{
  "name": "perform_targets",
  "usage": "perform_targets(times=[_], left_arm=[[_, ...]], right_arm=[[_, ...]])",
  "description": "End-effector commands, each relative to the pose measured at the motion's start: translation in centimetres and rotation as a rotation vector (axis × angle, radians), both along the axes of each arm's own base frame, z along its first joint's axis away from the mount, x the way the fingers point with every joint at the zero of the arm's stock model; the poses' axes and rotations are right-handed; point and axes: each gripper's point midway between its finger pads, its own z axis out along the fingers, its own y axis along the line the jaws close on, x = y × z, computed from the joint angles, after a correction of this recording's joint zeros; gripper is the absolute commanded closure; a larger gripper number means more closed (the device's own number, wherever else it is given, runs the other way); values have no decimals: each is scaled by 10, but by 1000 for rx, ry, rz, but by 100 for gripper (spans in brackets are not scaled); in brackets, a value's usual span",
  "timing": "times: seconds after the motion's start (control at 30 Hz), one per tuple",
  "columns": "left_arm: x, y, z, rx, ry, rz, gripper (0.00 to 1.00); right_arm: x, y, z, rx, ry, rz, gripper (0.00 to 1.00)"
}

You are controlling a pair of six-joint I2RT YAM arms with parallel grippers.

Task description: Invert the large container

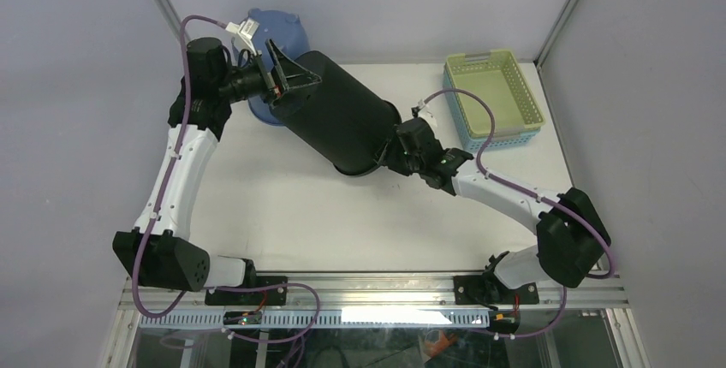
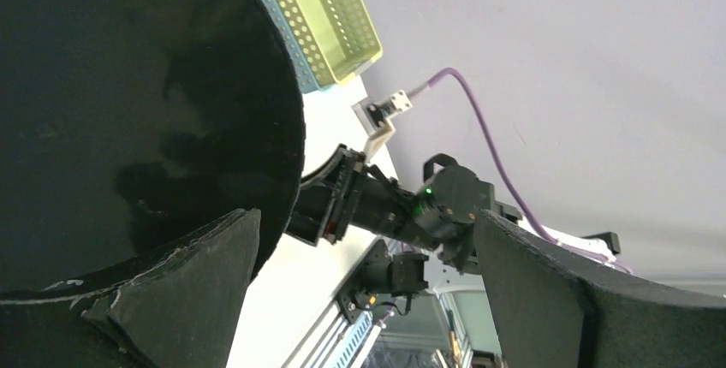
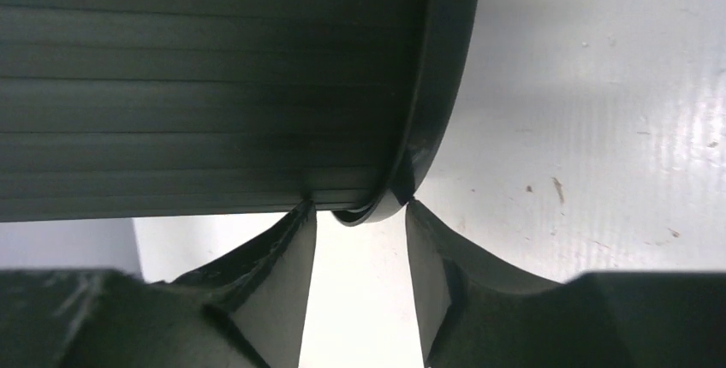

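The large black container (image 1: pixel 342 115) is a tall cylinder, tilted over the white table (image 1: pixel 282 214). Its closed base points to the far left and its open rim to the near right, low over the table. My left gripper (image 1: pixel 294 84) is open, its fingers spread wide at the base end. In the left wrist view the container (image 2: pixel 128 86) fills the left side and one finger (image 2: pixel 197 291) lies against it; the gripper (image 2: pixel 364 218) holds nothing. My right gripper (image 1: pixel 387 152) is at the rim. In the right wrist view its fingertips (image 3: pixel 360 207) stand open at the container's rim (image 3: pixel 428 86).
A blue bowl-like tub (image 1: pixel 274 30) stands behind the left gripper at the back wall. A green perforated basket (image 1: pixel 495 94) sits stacked in a blue one at the back right; it also shows in the left wrist view (image 2: pixel 330 17). Grey walls enclose the table.
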Motion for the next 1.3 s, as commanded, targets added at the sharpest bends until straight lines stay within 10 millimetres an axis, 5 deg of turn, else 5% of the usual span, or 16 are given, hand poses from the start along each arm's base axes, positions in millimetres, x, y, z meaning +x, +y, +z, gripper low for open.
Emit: perform_targets(times=[0.0,0.27,0.57,0.77,0.9,1.03,1.27], left_arm=[[-21,-20,18,-68,-17,-108,1],[-24,-66,5,-64,-10,-182,1],[11,-114,-25,-47,31,-239,1],[19,-128,6,-60,-64,-269,1],[17,-127,6,-51,-75,-270,1],[4,-118,1,-18,-91,-250,1],[-27,-86,-18,80,-93,-151,1]], right_arm=[[21,31,43,260,-95,-35,50],[11,9,15,180,-36,-95,31],[-12,-70,14,-15,-33,-201,23],[-41,-87,29,-25,-65,-126,23],[-48,-83,33,12,-68,-95,23],[-24,-76,43,38,-132,-136,23],[88,-70,74,86,-262,-238,23]])
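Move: The black container leans on its rim with its base raised towards the left hand. From that hand its middle is about 8 cm right, 2 cm back and 11 cm below; the inverted blue container stands some 11 cm ahead, 6 cm left and 16 cm lower. From the right hand, at the rim, the black container's middle is roughly 6 cm ahead, 9 cm left and 9 cm up; the basket is 15 cm ahead, 26 cm right, slightly lower. Sweeping right about 12 cm against the black container's raised base, the left hand dips some 6 cm partway, turns clockwise a little, partly rises, then eases back left, fingers wide open. The right hand opens further, lets go of the rim and, after a slight leftward drift, goes right about 9 cm and back, then returns forward beside the wall. ##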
